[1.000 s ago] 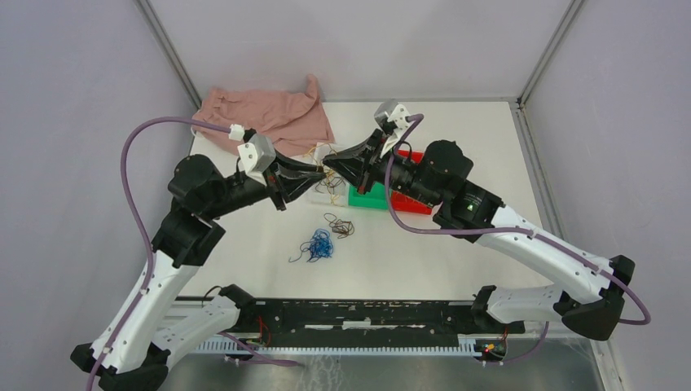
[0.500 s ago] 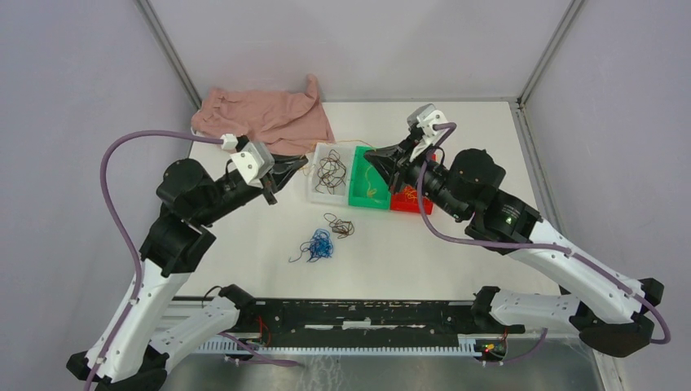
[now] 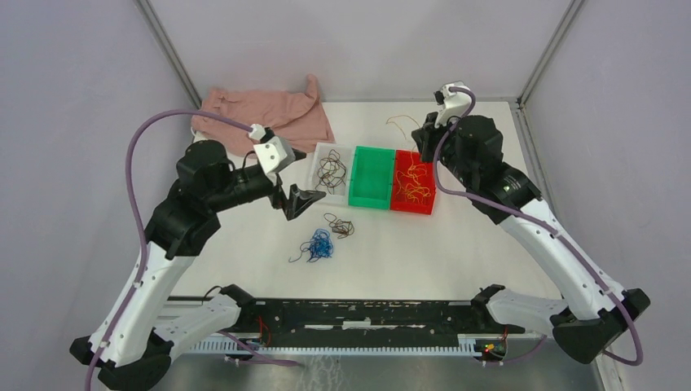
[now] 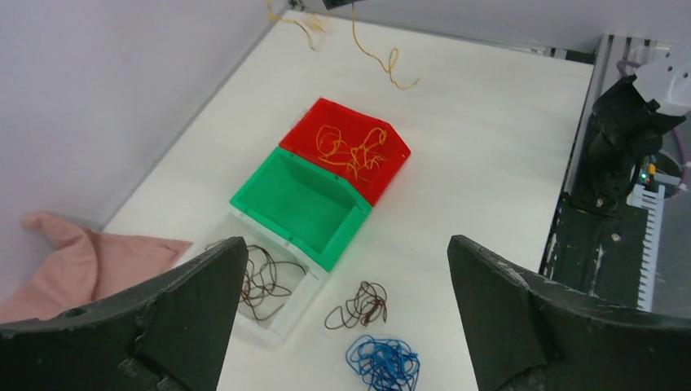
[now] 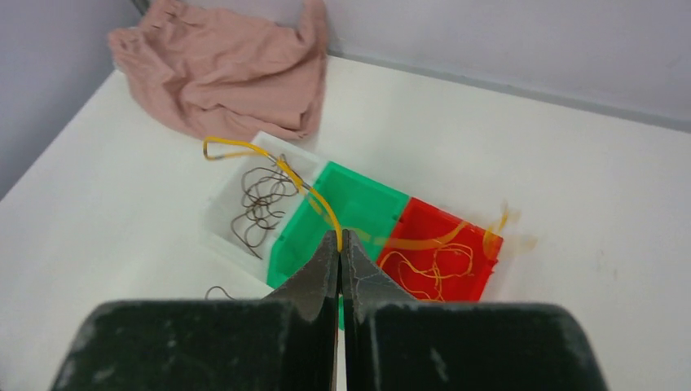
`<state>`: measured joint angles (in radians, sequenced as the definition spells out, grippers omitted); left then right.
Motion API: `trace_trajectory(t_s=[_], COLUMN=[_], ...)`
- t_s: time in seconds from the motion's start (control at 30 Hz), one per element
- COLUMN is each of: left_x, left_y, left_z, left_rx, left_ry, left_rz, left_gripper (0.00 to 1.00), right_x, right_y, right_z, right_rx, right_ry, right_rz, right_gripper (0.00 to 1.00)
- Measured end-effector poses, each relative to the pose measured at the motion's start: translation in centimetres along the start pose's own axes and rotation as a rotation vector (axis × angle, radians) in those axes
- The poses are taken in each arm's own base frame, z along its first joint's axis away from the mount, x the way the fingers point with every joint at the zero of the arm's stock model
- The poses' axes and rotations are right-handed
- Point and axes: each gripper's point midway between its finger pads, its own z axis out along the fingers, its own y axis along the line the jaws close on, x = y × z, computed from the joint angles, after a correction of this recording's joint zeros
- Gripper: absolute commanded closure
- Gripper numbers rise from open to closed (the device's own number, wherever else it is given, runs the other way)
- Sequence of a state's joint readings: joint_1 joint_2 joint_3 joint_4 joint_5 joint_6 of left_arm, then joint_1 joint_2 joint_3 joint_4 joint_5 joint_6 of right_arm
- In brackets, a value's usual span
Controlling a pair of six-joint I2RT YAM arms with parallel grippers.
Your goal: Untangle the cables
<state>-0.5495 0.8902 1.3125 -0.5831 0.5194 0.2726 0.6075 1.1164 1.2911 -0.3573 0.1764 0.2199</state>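
Observation:
My right gripper (image 5: 340, 235) is shut on a yellow-orange cable (image 5: 281, 169), which hangs in the air above the bins. From above, that gripper (image 3: 420, 138) is behind the red bin (image 3: 433, 194), with the strand (image 3: 398, 122) trailing to its left. More yellow-orange cables (image 3: 415, 181) lie in the red bin. Dark brown cables (image 3: 330, 171) sit in the clear bin (image 3: 314, 181). A blue bunch (image 3: 318, 244) and a small brown bunch (image 3: 340, 226) lie on the table. My left gripper (image 3: 297, 199) hangs open and empty above them (image 4: 346, 244).
An empty green bin (image 3: 371, 199) stands between the clear and red bins. A pink cloth (image 3: 269, 114) lies crumpled at the back left corner. Grey walls close in the table on three sides, and a black rail (image 3: 367, 314) runs along the near edge.
The left gripper has opened and let go of the yellow-orange cable. The right gripper has pulled back and to the right with the cable.

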Motion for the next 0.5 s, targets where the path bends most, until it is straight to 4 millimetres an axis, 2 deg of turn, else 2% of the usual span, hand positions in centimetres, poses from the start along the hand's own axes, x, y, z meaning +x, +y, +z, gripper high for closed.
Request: trace_trajectory(t_s=[0.27,0.5], left_x=[4.1,5.4], left_y=[0.0,1.5], left_z=[1.4,2.0], left_rx=[0.027,-0.019], left_ry=[0.163,0.227], left_rz=[-0.094,-0.132], left_gripper=[0.00,0.01], right_x=[3.9,7.2], right_y=[-5.4,-9.3], right_z=[3.0,5.3], right_rx=[0.178,0.302], right_ry=[0.135,0.232], right_rz=[-0.005,-0.012], right_gripper=[1.00,1.00])
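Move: The right hand, shut on the yellow cable, has the red box about 6 cm ahead, 5 cm to its right and 34 cm below; the green box is 8 cm ahead and 9 cm left, the white box 9 cm ahead and 21 cm left. The empty left hand has the brown cable some 3 cm ahead, 5 cm right and 39 cm below, the blue cable 3 cm back and straight below sideways, and the white box 20 cm ahead. Keeping its fingers shut on the yellow cable, the right hand sinks about 9 cm while going some 7 cm forward and 6 cm right, bringing the hanging cable down over the red box as the wrist tips down and swings about 15 degrees clockwise. The left hand, already wide open and holding nothing, drops about 5 cm and eases 3 cm forward over the brown and blue cables, tilting roughly 15 degrees, still high above them and touching nothing. ##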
